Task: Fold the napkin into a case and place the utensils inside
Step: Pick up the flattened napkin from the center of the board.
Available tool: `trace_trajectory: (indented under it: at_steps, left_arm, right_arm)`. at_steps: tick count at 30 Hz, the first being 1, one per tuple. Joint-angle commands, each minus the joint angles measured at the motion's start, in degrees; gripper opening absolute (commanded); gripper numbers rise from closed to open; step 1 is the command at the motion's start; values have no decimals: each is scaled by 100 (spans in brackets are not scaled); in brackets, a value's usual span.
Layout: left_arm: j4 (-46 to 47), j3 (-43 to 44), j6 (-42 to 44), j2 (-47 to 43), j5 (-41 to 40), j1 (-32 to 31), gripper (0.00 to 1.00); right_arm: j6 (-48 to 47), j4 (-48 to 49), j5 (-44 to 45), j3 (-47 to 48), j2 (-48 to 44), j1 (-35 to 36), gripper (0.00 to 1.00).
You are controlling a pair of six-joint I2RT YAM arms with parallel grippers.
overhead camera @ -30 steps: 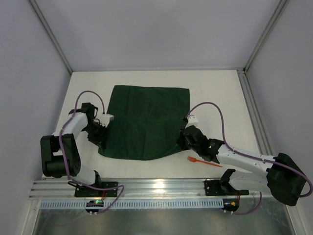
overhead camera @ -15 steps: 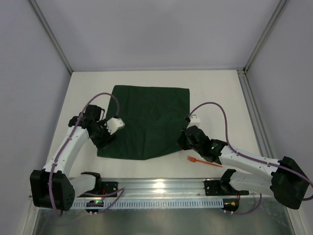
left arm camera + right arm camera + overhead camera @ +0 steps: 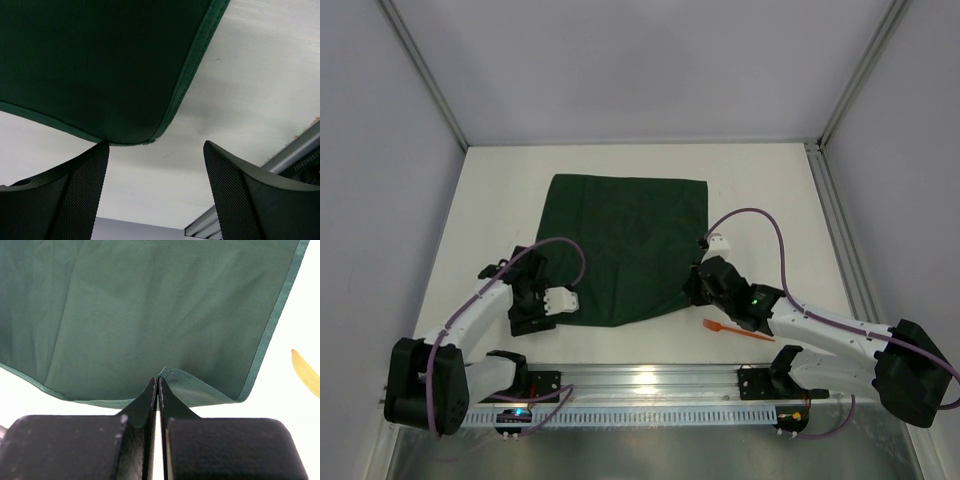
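Observation:
The dark green napkin [image 3: 620, 240] lies spread flat on the white table, with no case formed. My left gripper [image 3: 528, 312] is at its near-left corner, open. In the left wrist view the napkin's corner [image 3: 100, 65] lies just past the left gripper [image 3: 155, 146], with nothing between the fingers. My right gripper [image 3: 692, 287] is shut on the napkin's near-right corner, and the cloth [image 3: 150, 305] rises in a small peak to the right gripper [image 3: 158, 379]. One orange utensil [image 3: 736, 331] lies right of that corner. Its tip [image 3: 305, 371] shows in the right wrist view.
A metal rail [image 3: 640, 382] runs along the table's near edge, and a stretch of it [image 3: 295, 155] shows close behind the left gripper. Grey walls enclose the table on three sides. Purple cables loop over both arms.
My left gripper has opened, let go of the napkin's left edge and moved toward the near-left corner. The right gripper has kept its pinch in place.

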Motion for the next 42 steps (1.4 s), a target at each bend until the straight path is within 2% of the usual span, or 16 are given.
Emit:
trace_trajectory:
  at_steps: [1,6,10,13,14,16,17,19,20,25,30,35,40,42]
  left_arm:
    - [747,-86,244,4,327,-31,78]
    - [1010,-122,-107,338,355,-40,76]
    - [1335,-288,-214,506,91,-31,66]
    - [1485,-447,-178,401,47,-40,49]
    - [1520,-473,-196,365,56,-40,40]
    - [1512,-456,-248,278,65,-31,32]
    - [1494,-438,-327,208,91,-40,24]
    - [1380,-342,-398,154,135,-31,14]
    - [1354,-315,-494,93,153,-31,0]
    - [977,0,-872,-118,223,-31,0]
    - [-455,713,-1127,-434,206,-31,0]
    - [-1440,775,-1145,-1303,232,-31,0]
    - [-2572,1177,-1276,-2130,320,-31,0]
    - [-2733,1345,-1355,-2499,302,-31,0]
  right_arm:
    - [-66,198,110,249,5,22,4]
    - [-66,171,128,276,22,-4,4]
    - [-57,153,137,285,5,-30,4]
    - [-92,101,154,328,-13,-48,4]
    - [-127,66,171,346,-21,-65,4]
    - [-163,22,180,381,-39,-83,4]
    - [-180,-5,198,399,-48,-83,4]
    - [-215,-48,198,416,-100,-92,4]
    - [-233,-57,207,425,-118,-92,4]
    - [-417,-425,233,653,-276,-101,4]
    - [-593,-1032,137,970,-522,-109,4]
    - [-620,-1410,-311,935,-750,-92,4]
    - [-418,-2121,-251,1031,-1365,110,4]
    - [-322,-2446,-198,1102,-1663,128,4]
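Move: The near-left corner of the napkin lies just ahead of my left hand, about 3 cm forward, 1 cm to the right and 2 cm below; the napkin's middle is roughly 18 cm ahead and 24 cm right. From my right hand, which already holds the near-right corner, that free corner is some 43 cm left, 2 cm back and 8 cm down. The orange fork lies about 9 cm right and 8 cm back of my right hand, at table level. I ease my open left hand about 2.5 cm forward and 1.5 cm down onto the napkin's near-left corner and shut the fingers, pinching it. I lift it straight up, then draw it back as it climbs, some 9 cm of rise in all. My right hand keeps its pinch, rising with it about 6 cm before both pull back towards me. ##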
